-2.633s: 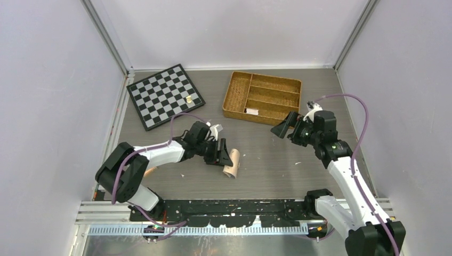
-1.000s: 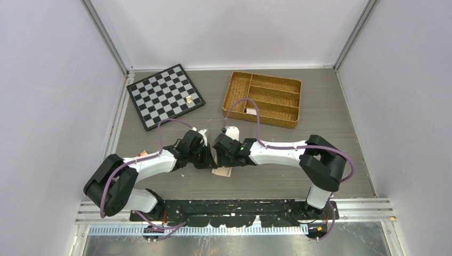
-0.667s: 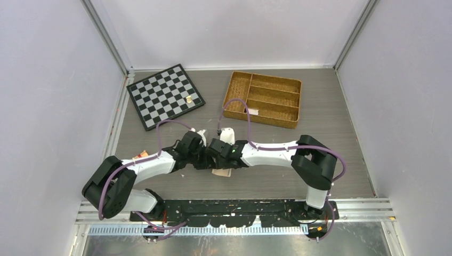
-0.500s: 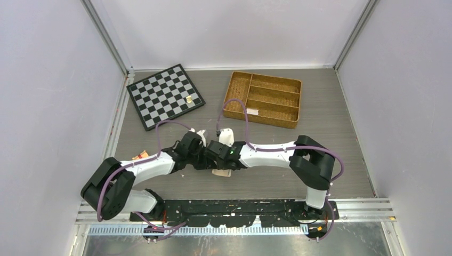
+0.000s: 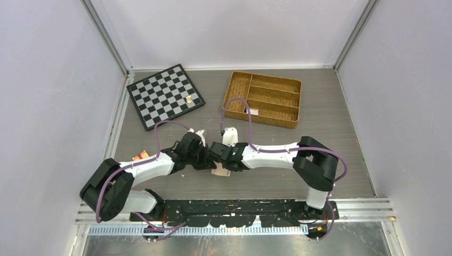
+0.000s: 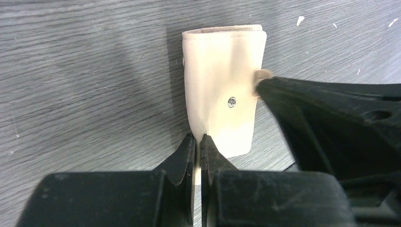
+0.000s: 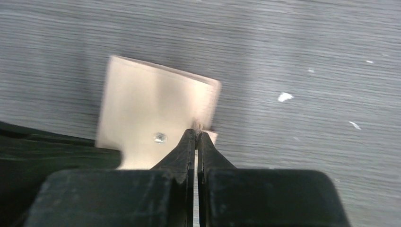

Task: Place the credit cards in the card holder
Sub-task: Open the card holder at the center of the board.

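The card holder (image 5: pixel 221 171) is a peach-beige folded wallet lying on the table between both arms. My left gripper (image 6: pixel 198 140) is shut on the near edge of the card holder (image 6: pixel 222 80), a thin fold of leather pinched between its jaws. My right gripper (image 7: pixel 196 133) is shut on the small snap tab at the side of the card holder (image 7: pixel 151 106). From above, the left gripper (image 5: pixel 207 162) and right gripper (image 5: pixel 219 161) meet over the wallet and hide most of it. No credit cards show clearly.
A small orange-red flat thing (image 5: pixel 140 156) lies by the left arm; I cannot tell what it is. A chessboard (image 5: pixel 165 96) with one pale piece sits at the back left. A woven divided tray (image 5: pixel 262 98) stands at the back, holding a small packet (image 5: pixel 251 111).
The right gripper's jaws have closed onto the wallet's snap tab. The left wrist stayed near the wallet, and the right wrist came across and down to it; the left grip has closed.
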Motion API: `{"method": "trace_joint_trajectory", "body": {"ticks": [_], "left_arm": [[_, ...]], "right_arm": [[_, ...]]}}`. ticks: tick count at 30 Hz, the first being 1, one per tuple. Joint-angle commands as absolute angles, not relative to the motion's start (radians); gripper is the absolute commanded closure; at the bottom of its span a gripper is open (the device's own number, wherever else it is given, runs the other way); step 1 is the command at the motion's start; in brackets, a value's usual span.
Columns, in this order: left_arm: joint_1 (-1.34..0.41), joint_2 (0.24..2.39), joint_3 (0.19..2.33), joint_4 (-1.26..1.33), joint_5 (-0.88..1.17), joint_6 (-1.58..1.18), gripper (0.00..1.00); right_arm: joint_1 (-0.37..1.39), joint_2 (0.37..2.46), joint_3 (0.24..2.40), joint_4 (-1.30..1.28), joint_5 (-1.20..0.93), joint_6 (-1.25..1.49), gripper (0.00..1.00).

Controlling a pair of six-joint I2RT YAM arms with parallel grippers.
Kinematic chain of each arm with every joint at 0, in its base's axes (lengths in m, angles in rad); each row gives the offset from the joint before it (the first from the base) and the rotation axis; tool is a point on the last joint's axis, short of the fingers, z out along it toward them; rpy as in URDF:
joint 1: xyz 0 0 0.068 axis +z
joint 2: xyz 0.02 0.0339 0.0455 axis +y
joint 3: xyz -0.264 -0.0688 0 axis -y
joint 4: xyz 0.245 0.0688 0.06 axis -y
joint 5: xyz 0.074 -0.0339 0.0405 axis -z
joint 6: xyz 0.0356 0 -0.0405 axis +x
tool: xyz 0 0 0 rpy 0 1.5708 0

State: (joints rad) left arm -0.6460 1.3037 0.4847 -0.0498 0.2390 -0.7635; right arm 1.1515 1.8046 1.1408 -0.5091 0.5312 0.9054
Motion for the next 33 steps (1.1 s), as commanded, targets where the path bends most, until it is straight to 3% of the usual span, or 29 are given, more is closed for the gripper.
{"method": "trace_joint_trajectory", "body": {"ticks": [1,6,11,14,17,26,33], "left_arm": [[-0.646,1.299,0.474,-0.106,0.182,-0.752,1.00],[-0.647,1.302,0.479,-0.104,0.187,-0.743,0.99],[-0.646,1.269,0.534,-0.179,0.183,-0.666,0.55],[-0.647,1.208,0.564,-0.217,0.170,-0.614,0.38],[-0.646,1.148,0.567,-0.191,0.192,-0.601,0.27],[-0.651,1.187,0.491,0.147,0.396,-0.756,0.24],[-0.718,1.298,0.492,0.320,0.424,-0.829,0.24]], "right_arm": [[1.137,1.720,1.101,-0.633,0.657,0.926,0.99],[1.136,1.625,1.069,-0.615,0.651,0.923,1.00],[1.130,1.515,1.028,-0.579,0.638,0.896,1.00],[1.117,1.426,0.993,-0.538,0.607,0.871,0.99],[1.102,1.362,0.955,-0.489,0.558,0.862,1.00],[1.077,1.295,0.870,-0.394,0.487,0.886,0.99],[1.074,1.269,0.852,-0.382,0.483,0.905,0.99]]}}
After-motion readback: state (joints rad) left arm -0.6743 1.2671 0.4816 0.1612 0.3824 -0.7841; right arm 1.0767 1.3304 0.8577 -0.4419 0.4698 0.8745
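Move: The left fingers are shut on the card holder's left edge, with its middle about 3 cm to their right and 1 cm ahead. The right fingers are shut on the closing strap at its right edge, so the holder's middle lies some 3 cm to their left and 1 cm back. From the right hand, the wicker tray lies roughly 24 cm ahead and 13 cm right. From the left hand, the orange card box is about 26 cm left and 3 cm ahead. Keeping its pinch on the loosened strap, the right hand draws away to its right about 5 cm and up to a peak near 8 cm, sinking back a little at the end while its left side rolls up some 15 degrees. The left hand first holds the card holder's edge, then opens wide and lets go, rises 5 to 6 cm, and swings right after the lifted holder with its left side rolling down, fingers still open. ##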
